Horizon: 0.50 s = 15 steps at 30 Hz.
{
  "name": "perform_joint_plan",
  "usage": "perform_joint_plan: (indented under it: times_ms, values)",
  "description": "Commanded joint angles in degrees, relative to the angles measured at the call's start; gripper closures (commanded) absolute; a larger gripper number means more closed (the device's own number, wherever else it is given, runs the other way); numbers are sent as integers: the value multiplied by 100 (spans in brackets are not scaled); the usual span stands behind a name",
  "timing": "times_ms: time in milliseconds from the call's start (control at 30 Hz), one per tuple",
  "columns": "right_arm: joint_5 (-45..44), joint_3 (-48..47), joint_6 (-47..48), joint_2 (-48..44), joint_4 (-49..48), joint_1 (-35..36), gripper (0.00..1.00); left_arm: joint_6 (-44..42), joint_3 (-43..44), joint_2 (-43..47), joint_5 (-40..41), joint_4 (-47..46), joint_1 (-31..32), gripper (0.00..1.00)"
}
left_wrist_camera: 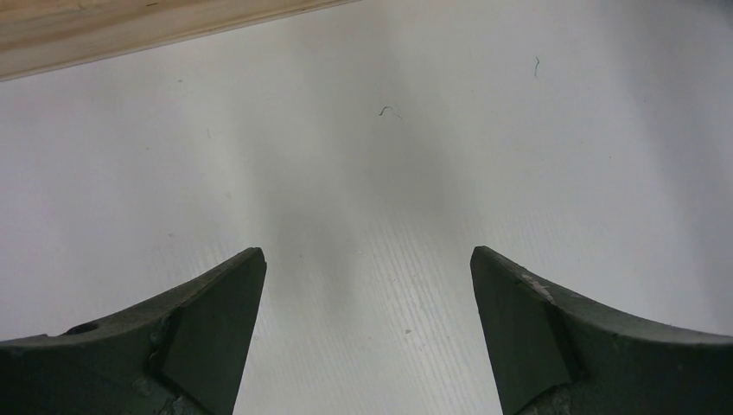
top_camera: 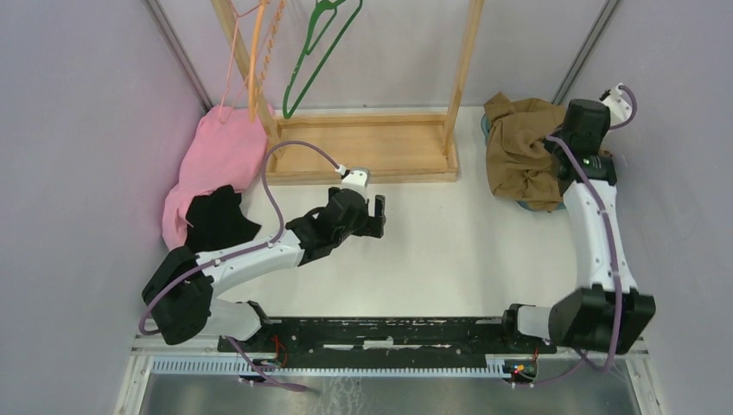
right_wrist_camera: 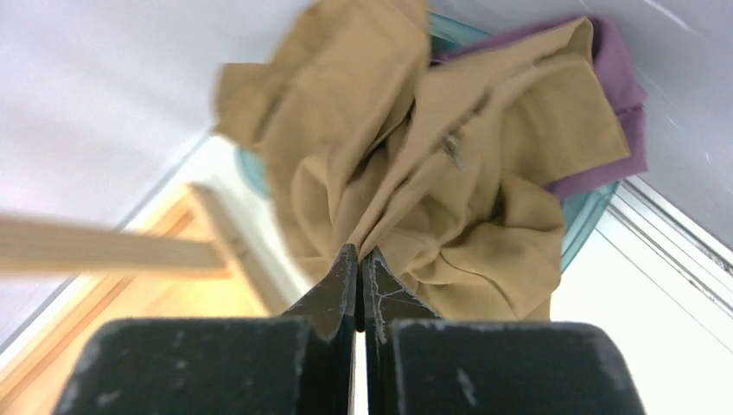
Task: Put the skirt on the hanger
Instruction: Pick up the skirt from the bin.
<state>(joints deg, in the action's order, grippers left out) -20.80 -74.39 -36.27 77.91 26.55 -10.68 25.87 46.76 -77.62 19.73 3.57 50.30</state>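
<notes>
The skirt (top_camera: 519, 151) is a crumpled tan garment heaped in a teal basin (top_camera: 487, 130) at the far right. In the right wrist view the skirt (right_wrist_camera: 449, 190) fills the middle, and its folds run together into the tips of my right gripper (right_wrist_camera: 359, 252), which is shut on a pinch of the fabric. From above, the right gripper (top_camera: 557, 143) is at the skirt's right side. A green hanger (top_camera: 315, 52) hangs on the wooden rack (top_camera: 363, 147) at the back. My left gripper (top_camera: 378, 212) (left_wrist_camera: 367, 255) is open over bare white table, in front of the rack's base.
A pink cloth (top_camera: 216, 156) and a black cloth (top_camera: 216, 220) lie at the left by the wall. A purple cloth (right_wrist_camera: 618, 78) lies under the skirt in the basin. Orange and pink hangers (top_camera: 255, 43) hang at the rack's left post. Walls close in on both sides.
</notes>
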Motion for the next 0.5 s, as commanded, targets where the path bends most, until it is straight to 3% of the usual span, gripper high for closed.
perform_joint_plan:
  times_ms: [0, 167, 333, 467]
  values:
    - [305, -583, 612, -1387, 367, 604, 99, -64, 170, 347, 214, 81, 59, 5]
    - [1587, -1209, 781, -2234, 1279, 1016, 99, 1, 214, 652, 340, 397, 125, 5]
    - [4306, -1623, 675, -2497, 1579, 1030, 99, 28, 259, 979, 366, 697, 162, 5]
    - [5918, -1170, 236, -2808, 1154, 1086, 99, 82, 276, 1347, 256, 993, 170, 5]
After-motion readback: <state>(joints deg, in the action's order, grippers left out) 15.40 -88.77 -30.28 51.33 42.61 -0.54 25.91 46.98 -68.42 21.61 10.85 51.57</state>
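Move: My right hand already has the skirt pinched over the bin: the bin lies about 5 cm farther out, 3 cm to my left and 18 cm below, the purple cloth on its rim 6 cm ahead, 5 cm right and 12 below. The open table I bring the skirt over is some 17 cm back, 27 left and 26 down, with the wooden tray 5 cm ahead, 41 left and 25 below. From my empty left hand, that open spot is 15 cm right, 6 back and 13 down. With my right fingers staying shut on the skirt, I haul it up out of the bin by about 20 cm while sweeping some 18 cm left and 15 cm back, the rise easing off as the leftward swing goes on. The wrist swings counter-clockwise nearly 50 degrees and tips its fingers up; my open left hand lifts about 4 cm, drawing slightly back and left. ##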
